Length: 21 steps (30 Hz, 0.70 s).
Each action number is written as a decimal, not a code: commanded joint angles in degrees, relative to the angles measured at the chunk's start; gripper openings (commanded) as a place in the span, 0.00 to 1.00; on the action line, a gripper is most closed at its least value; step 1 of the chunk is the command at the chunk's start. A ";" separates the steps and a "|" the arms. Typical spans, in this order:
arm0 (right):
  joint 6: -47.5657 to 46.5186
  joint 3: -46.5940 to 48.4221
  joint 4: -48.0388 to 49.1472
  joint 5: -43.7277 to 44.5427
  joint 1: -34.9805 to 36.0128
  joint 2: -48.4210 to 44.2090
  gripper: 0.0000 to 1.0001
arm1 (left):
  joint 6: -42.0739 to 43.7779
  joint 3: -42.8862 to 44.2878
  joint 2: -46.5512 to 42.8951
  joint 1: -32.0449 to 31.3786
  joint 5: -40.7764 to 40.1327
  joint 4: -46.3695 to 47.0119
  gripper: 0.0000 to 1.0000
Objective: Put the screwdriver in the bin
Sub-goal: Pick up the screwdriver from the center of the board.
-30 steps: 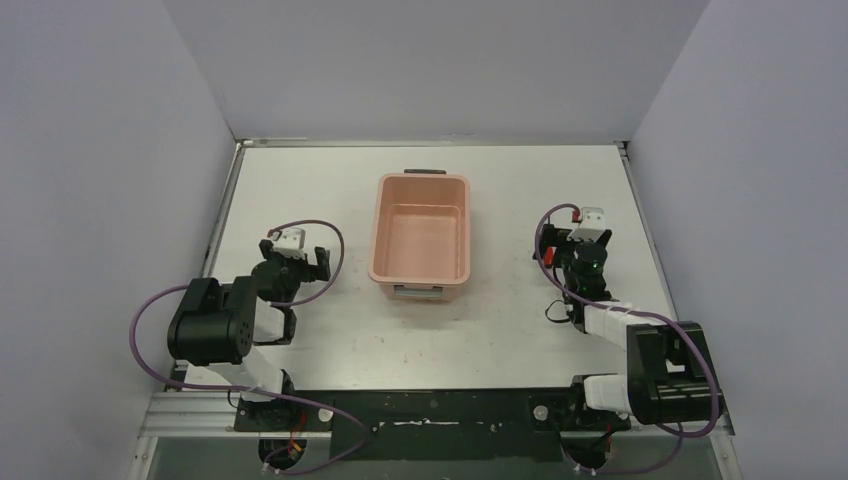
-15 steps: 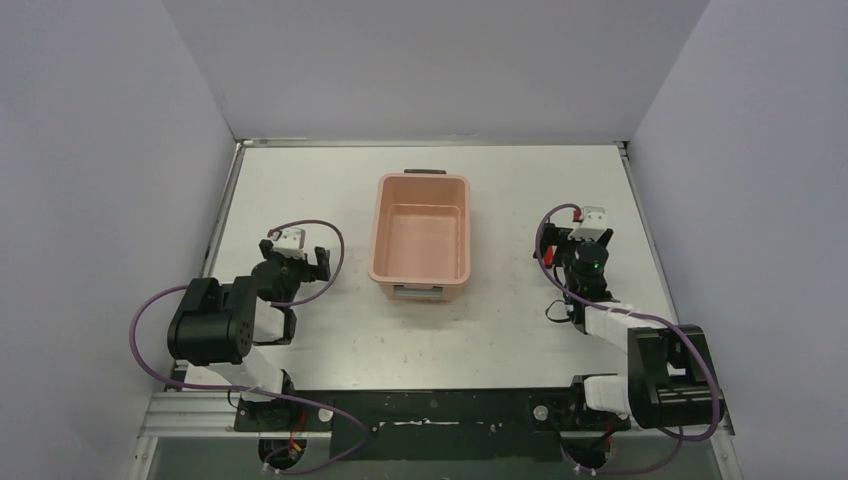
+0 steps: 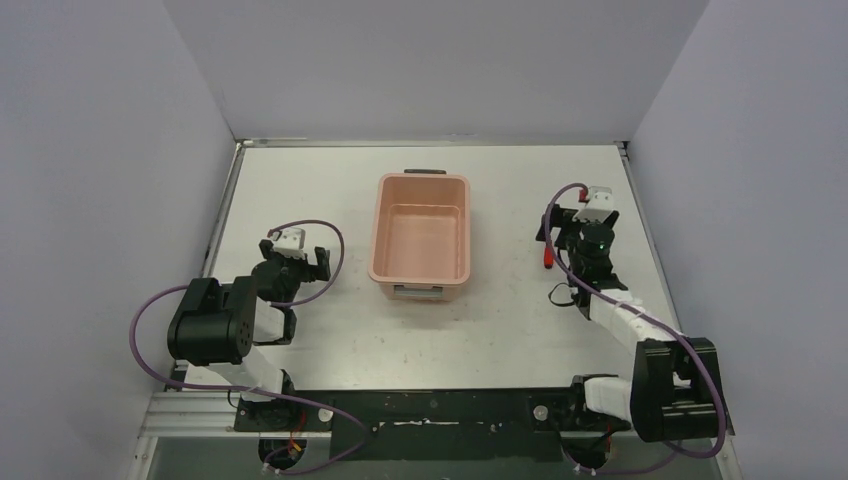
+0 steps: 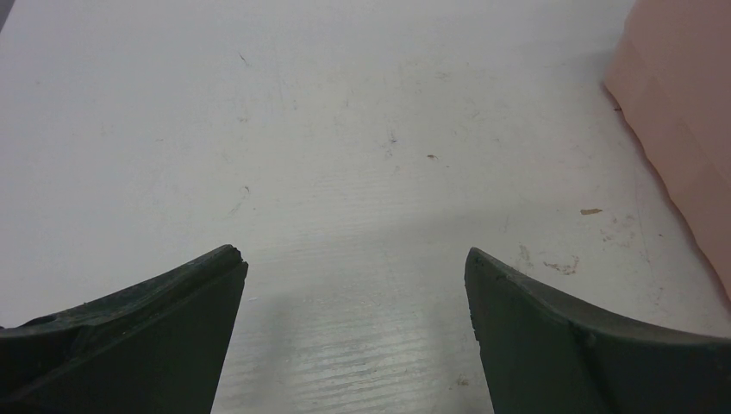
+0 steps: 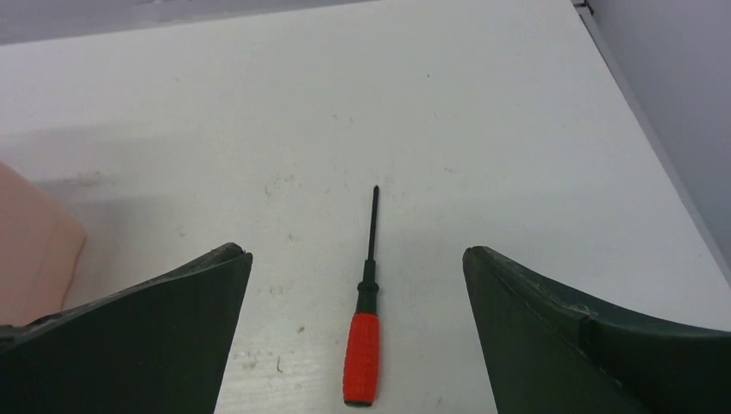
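The screwdriver (image 5: 363, 345) has a red handle and a thin black shaft. It lies on the table between my right gripper's open fingers, handle nearest the camera, shaft pointing away. The fingers stand apart from it on both sides. In the top view my right gripper (image 3: 589, 214) hangs over that spot and partly hides the screwdriver. The salmon-pink bin (image 3: 378, 232) stands empty in the middle of the table, to the left of the right gripper; its corner shows in the right wrist view (image 5: 26, 250). My left gripper (image 3: 292, 262) is open and empty, left of the bin (image 4: 681, 103).
The table's right edge (image 3: 640, 230) and the grey side wall run close beside the right arm. Purple cables (image 3: 330, 250) loop off both wrists. A dark handle (image 3: 424, 172) sits on the bin's far end.
My right gripper has moved away from the base, toward the far side of the table, and now stands over the screwdriver. The left arm and the bin have not moved.
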 commanded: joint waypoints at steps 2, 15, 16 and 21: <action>2.62 12.30 -13.24 1.26 -0.26 1.65 1.00 | 0.21 0.72 -0.48 -0.09 0.33 2.45 0.97; 3.43 38.89 -45.47 0.21 -0.38 10.45 1.00 | 0.21 0.76 -0.44 -0.04 0.33 2.48 0.97; 3.46 40.35 -47.14 0.18 -0.41 10.91 1.00 | 0.21 0.75 -0.48 -0.07 0.30 2.45 0.97; 2.57 45.41 -54.70 -1.97 -0.58 11.22 1.00 | 0.18 0.76 -0.47 -0.09 0.33 2.47 0.97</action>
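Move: The screwdriver lies handle towards the robot, about 15 cm ahead of the right hand, roughly 1 cm to its right and some 22 cm below. The bin stands about 33 cm to this hand's left and 7 cm ahead, its middle some 14 cm lower than the hand. From the idle left hand the screwdriver is about 16 cm ahead, 61 cm to the right and 14 cm below. The empty right hand climbs about 7 cm and carries forward some 5 cm, gaining height over the screwdriver while closing the level gap to it, with nearly all of that travel early on. Then it almost stops in place while the wrist goes on tipping the fingers down, some 15 degrees in all, fingers staying wide open and touching nothing. ##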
